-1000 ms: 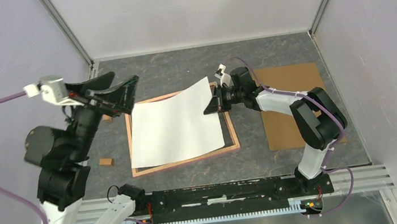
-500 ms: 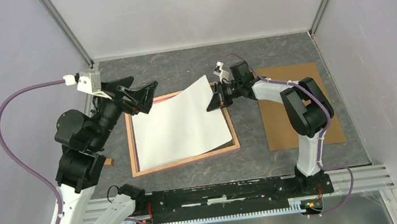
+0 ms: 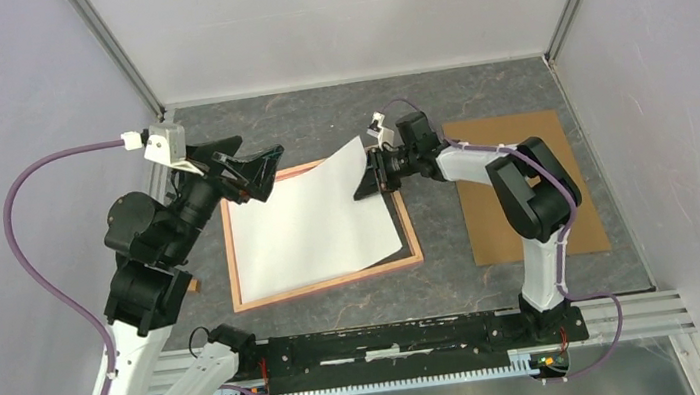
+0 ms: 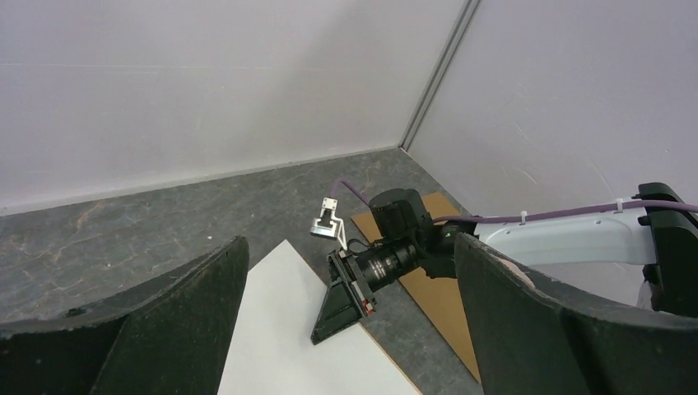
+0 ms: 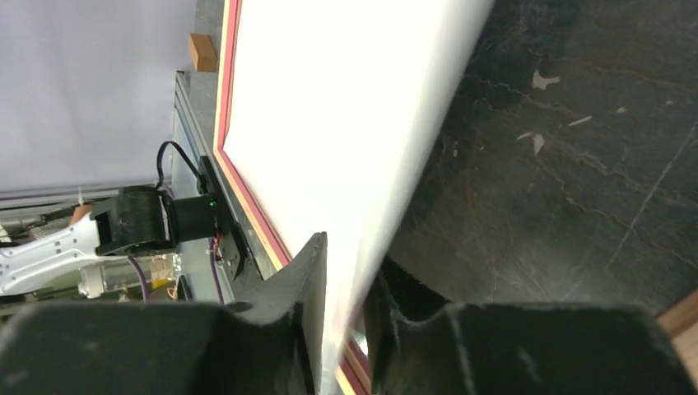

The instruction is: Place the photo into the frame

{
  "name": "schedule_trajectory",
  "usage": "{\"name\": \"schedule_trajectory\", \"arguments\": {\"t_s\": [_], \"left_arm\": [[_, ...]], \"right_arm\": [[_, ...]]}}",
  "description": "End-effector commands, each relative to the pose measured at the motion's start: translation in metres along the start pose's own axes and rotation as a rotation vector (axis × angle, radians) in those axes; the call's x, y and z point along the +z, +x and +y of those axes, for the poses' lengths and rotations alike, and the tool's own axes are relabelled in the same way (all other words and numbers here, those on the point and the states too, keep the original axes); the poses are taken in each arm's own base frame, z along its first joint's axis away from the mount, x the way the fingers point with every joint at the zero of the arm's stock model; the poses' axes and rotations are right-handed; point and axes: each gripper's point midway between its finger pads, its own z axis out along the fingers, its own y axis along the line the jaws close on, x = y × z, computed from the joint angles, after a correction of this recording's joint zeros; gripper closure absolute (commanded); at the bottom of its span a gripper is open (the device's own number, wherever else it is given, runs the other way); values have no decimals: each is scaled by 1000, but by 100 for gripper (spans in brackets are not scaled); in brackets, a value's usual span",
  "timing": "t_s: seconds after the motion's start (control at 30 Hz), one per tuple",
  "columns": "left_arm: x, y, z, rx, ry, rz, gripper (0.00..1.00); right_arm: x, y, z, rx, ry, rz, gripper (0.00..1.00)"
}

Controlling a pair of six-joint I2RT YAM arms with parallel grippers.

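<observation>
The photo (image 3: 314,224) lies white side up over the salmon-pink frame (image 3: 414,240), its far right corner raised off the rail. My right gripper (image 3: 371,183) is at that raised edge. In the right wrist view its jaws (image 5: 350,263) stand slightly apart, with the photo's (image 5: 346,107) edge running between them and a gap on one side. The frame's rail (image 5: 234,177) shows below. My left gripper (image 3: 252,174) hovers wide open above the frame's far left corner, holding nothing. The left wrist view looks between its fingers (image 4: 352,243) onto the photo (image 4: 280,346) and the right gripper (image 4: 342,309).
A plain brown backing board (image 3: 526,186) lies flat to the right of the frame, under the right arm, and shows in the left wrist view (image 4: 436,288). A small wooden block (image 3: 194,285) sits left of the frame. White walls close in the table on three sides.
My left arm has swung in over the frame's far left corner. My right gripper has shifted slightly left with the photo's corner, and its jaws have eased apart.
</observation>
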Motion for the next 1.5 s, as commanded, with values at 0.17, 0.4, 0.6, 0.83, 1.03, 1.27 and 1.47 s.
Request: {"name": "schedule_trajectory", "arguments": {"t_s": [0.17,0.4,0.6,0.83,1.03,1.27,1.47], "left_arm": [[-5,-3,-7,-7,35,-19,0],[-3,55,14,-187,-82,147,0],[26,174,-16,-571,65,466,0],[54,275,-102,-477,67,671,0],[81,369,-166,-412,42,843,0],[104,435,-200,-642,-22,891,0],[109,464,-213,-723,-34,943,0]], "right_arm": [[-37,-35,-10,-262,337,-38,30],[-207,-55,-41,-443,1197,-221,2],[-281,6,-103,-236,1369,-375,2],[-305,64,-168,81,1180,-564,2],[-329,105,-200,291,1153,-659,2],[-336,125,-210,366,1148,-685,2],[-295,146,-208,407,985,-634,3]]}}
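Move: The right hand still has the photo's raised right edge between its fingers; the brown backing board lies about 37 cm to its right, level with it in reach and some 8 cm below. The photo's middle is roughly 14 cm left, 3 cm back and 5 cm below, the frame's middle 13 cm left, 4 cm back and 8 cm below. From the high left hand the board is some 50 cm right, 7 cm ahead and 43 cm below. The right fingers let go of the photo's edge, opening wide, and the hand swings about 40 cm to the right, rising and then sinking over the backing board while turning clockwise to point forward and down. The open left hand drops nearly 40 cm and crosses some 34 cm right, tipping down, to beside the board's near left part. ##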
